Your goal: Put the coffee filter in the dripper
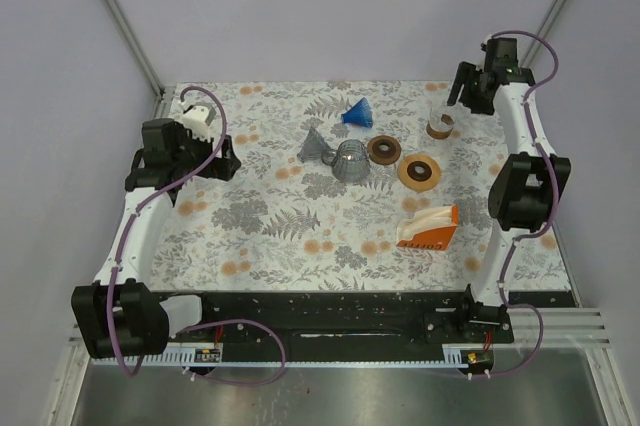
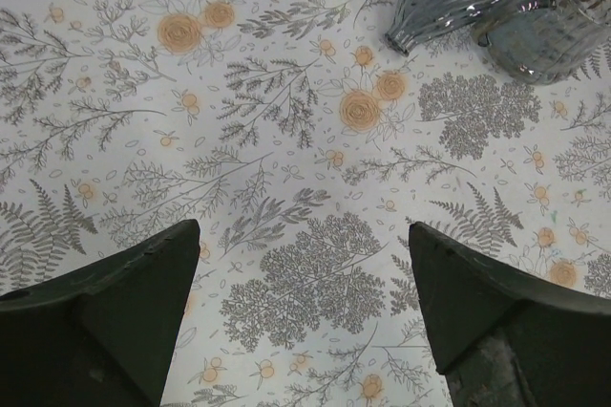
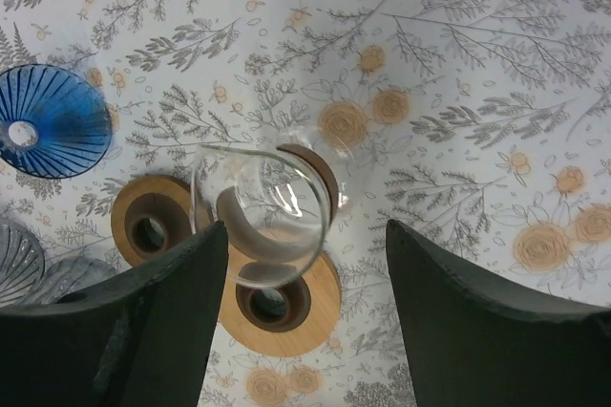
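Observation:
The coffee filters are a white stack in an orange holder lying at the right of the table, far from both grippers. A clear glass dripper on a brown collar stands at the far right. My right gripper hovers over it. In the right wrist view the clear glass dripper lies close to the left finger of my right gripper, whose jaws stand apart with nothing clamped. My left gripper is at the left of the table. In its wrist view my left gripper is open over bare cloth.
A blue dripper sits at the back centre. Two grey ribbed glass drippers lie together in the middle. Two wooden rings lie to their right. Flowered cloth covers the table.

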`<state>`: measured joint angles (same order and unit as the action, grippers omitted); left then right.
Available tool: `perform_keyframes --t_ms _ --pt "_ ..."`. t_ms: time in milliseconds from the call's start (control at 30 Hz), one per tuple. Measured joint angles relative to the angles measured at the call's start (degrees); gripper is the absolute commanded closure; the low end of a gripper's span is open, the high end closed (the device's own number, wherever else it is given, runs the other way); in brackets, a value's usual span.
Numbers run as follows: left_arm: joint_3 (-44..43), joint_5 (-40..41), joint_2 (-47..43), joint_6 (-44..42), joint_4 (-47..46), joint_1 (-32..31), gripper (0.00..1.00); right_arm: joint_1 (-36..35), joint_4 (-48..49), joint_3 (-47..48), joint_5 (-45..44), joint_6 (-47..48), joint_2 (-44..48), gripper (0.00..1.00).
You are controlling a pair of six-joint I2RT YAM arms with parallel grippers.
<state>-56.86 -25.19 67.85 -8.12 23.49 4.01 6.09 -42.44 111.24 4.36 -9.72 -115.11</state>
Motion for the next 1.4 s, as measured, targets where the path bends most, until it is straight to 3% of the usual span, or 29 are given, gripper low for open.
perform_keyframes --t_ms 300,500,567,900,1067,1233,1400 --pt "0.0 -0.1 0.0 -0.1 2.9 0.0 0.07 -3.5 -7.0 12.0 -4.2 2.0 -11.6 0.46" --pt "0.0 -0.1 0.0 -0.4 3.5 0.0 0.07 -3.5 -9.7 12.0 -7.8 3.9 -12.6 0.92" --pt "0.0 -0.1 0.0 -0.4 3.5 0.0 0.07 -3.5 -9.9 12.1 -7.9 4.6 -12.6 1.0" --pt "0.0 0.0 0.0 -1.0 4.0 0.0 0.06 -3.8 -12.4 15.0 -12.5 6.6 -12.2 1.0" --pt "-0.1 0.1 0.0 -1.4 4.4 0.0 0.06 -6.7 -13.6 17.1 -17.8 7.6 -7.2 1.0" --pt "-0.9 0.3 0.0 -2.2 5.7 0.0 0.05 -18.3 -13.9 18.8 -18.4 9.1 1.9 1.0" --pt "-1.3 2.1 0.0 -2.7 6.8 0.0 0.04 -35.0 -12.9 18.5 -10.0 9.9 7.2 1.0"
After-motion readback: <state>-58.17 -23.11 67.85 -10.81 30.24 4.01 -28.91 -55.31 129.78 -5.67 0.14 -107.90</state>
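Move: The glass carafe with the wooden collar, still standing on the table, has its middle about 12 cm below the open right hand, some 4 cm to its left and 1 cm ahead. From the carafe, the light wooden ring lies roughly 5 cm left and 10 cm back, the dark ring 14 cm left and 5 cm back, and the blue cone 20 cm left and 3 cm farther out. For the left hand, the carafe is around 48 cm to the right and 15 cm ahead. The right hand sinks about 5.5 cm to the carafe's rim, easing forward and then back while the fingers tip further down some 10 degrees, and shuts its fingers almost fully, pinching the thin glass wall at the rim's right-hand side. After a brief hold it lifts, first straight up and then in a speeding sweep to the left, rising about 21 cm and going some 25 cm left and 9 cm back towards the clear grey cone, turning counter-clockwise by about 30 degrees and keeping its pinch. ##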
